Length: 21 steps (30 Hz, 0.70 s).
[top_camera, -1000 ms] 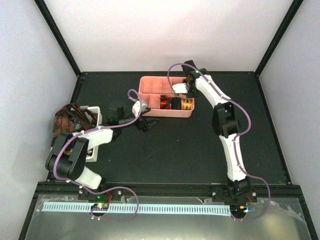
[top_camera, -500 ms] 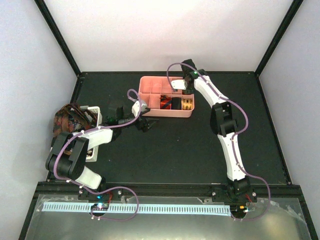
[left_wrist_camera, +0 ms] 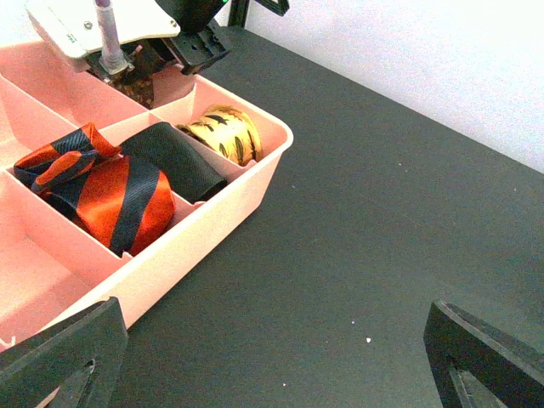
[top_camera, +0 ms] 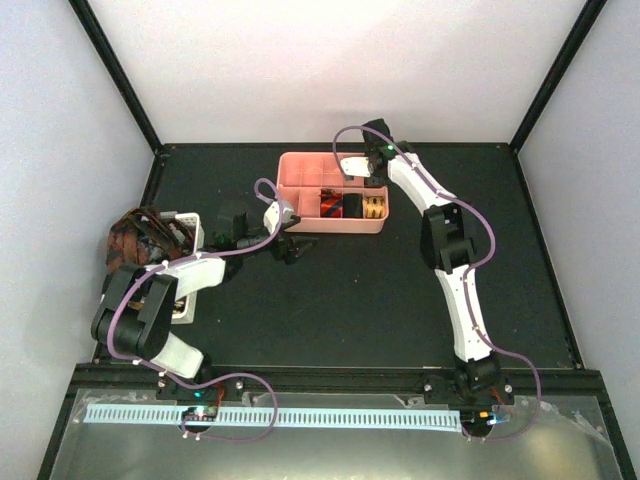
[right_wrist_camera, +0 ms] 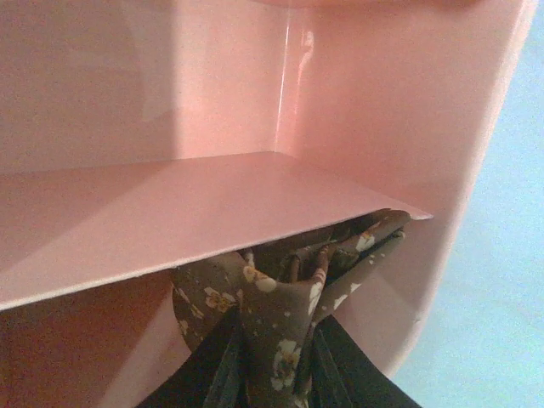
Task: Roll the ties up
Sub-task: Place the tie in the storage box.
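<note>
The pink tray (top_camera: 300, 163) sits at the back of the table. Its front compartments hold a rolled red-orange and navy tie (left_wrist_camera: 119, 200), a rolled black tie (left_wrist_camera: 174, 157) and a rolled gold tie (left_wrist_camera: 225, 136). My right gripper (top_camera: 372, 178) reaches down into a back right compartment. A brown flower-print tie (right_wrist_camera: 280, 314) is bunched there between its black fingers, under a pink divider (right_wrist_camera: 170, 221). My left gripper (left_wrist_camera: 280, 374) hovers open over bare mat, just right of the tray's near corner, with nothing in it.
A white slotted basket (top_camera: 192, 226) stands at the left edge, with a heap of dark patterned ties (top_camera: 135, 240) in and over it. Black frame rails and white walls enclose the black mat (top_camera: 380, 290).
The right wrist has shifted a little left and turned over the tray's back compartments, and its jaws have eased slightly. The left arm has not moved.
</note>
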Available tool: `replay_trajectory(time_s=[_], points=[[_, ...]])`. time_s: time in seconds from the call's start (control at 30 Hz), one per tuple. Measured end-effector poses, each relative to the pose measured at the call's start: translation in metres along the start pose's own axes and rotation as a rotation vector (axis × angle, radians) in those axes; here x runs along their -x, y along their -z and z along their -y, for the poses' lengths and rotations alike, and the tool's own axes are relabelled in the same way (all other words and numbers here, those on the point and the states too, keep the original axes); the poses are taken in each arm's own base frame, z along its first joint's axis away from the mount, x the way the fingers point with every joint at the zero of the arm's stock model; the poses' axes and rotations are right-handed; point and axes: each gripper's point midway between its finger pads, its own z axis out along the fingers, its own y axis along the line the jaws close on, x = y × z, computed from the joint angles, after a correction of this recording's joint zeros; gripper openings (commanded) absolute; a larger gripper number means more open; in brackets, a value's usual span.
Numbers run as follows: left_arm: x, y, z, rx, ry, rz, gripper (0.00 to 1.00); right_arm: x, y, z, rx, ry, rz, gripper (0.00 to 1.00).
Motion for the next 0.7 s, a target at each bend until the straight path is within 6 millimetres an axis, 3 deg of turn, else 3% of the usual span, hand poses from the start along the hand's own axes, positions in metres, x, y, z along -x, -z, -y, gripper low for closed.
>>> replay_trajectory(time_s=[0.1,0.27,0.4,0.57,0.7], points=[[0.000,0.000,0.000,0.000,-0.003,-0.001,0.99,0.000,-0.001,0.002,-0.008,-0.002,0.001,0.28],[-0.004,0.000,-0.001,0.004,-0.004,-0.016,0.99,0.001,-0.003,0.000,-0.012,-0.002,0.003,0.55],[-0.006,0.002,-0.004,0.031,-0.003,-0.036,0.99,0.000,0.011,0.001,-0.019,-0.022,0.011,0.63],[0.022,0.009,-0.009,0.099,-0.056,-0.028,0.99,0.000,0.059,0.022,-0.073,-0.067,0.057,0.74],[0.059,0.017,-0.019,0.181,-0.107,-0.006,0.99,-0.001,0.124,0.050,-0.169,-0.117,0.117,0.88]])
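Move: The right hand still pinches the rolled tie in the storage box's far-right compartment; the tie's middle is about 1 cm ahead of it and 3 cm below. The yellow roll lies some 9 cm back and level sideways, the black roll 9 cm back and 6 cm left, both about 3 cm lower. From the left hand the tie is roughly 17 cm ahead, 17 cm right and 10 cm below. Right fingers open, let go of the tie and rise about 13 cm; left hand lifts and edges forward. ##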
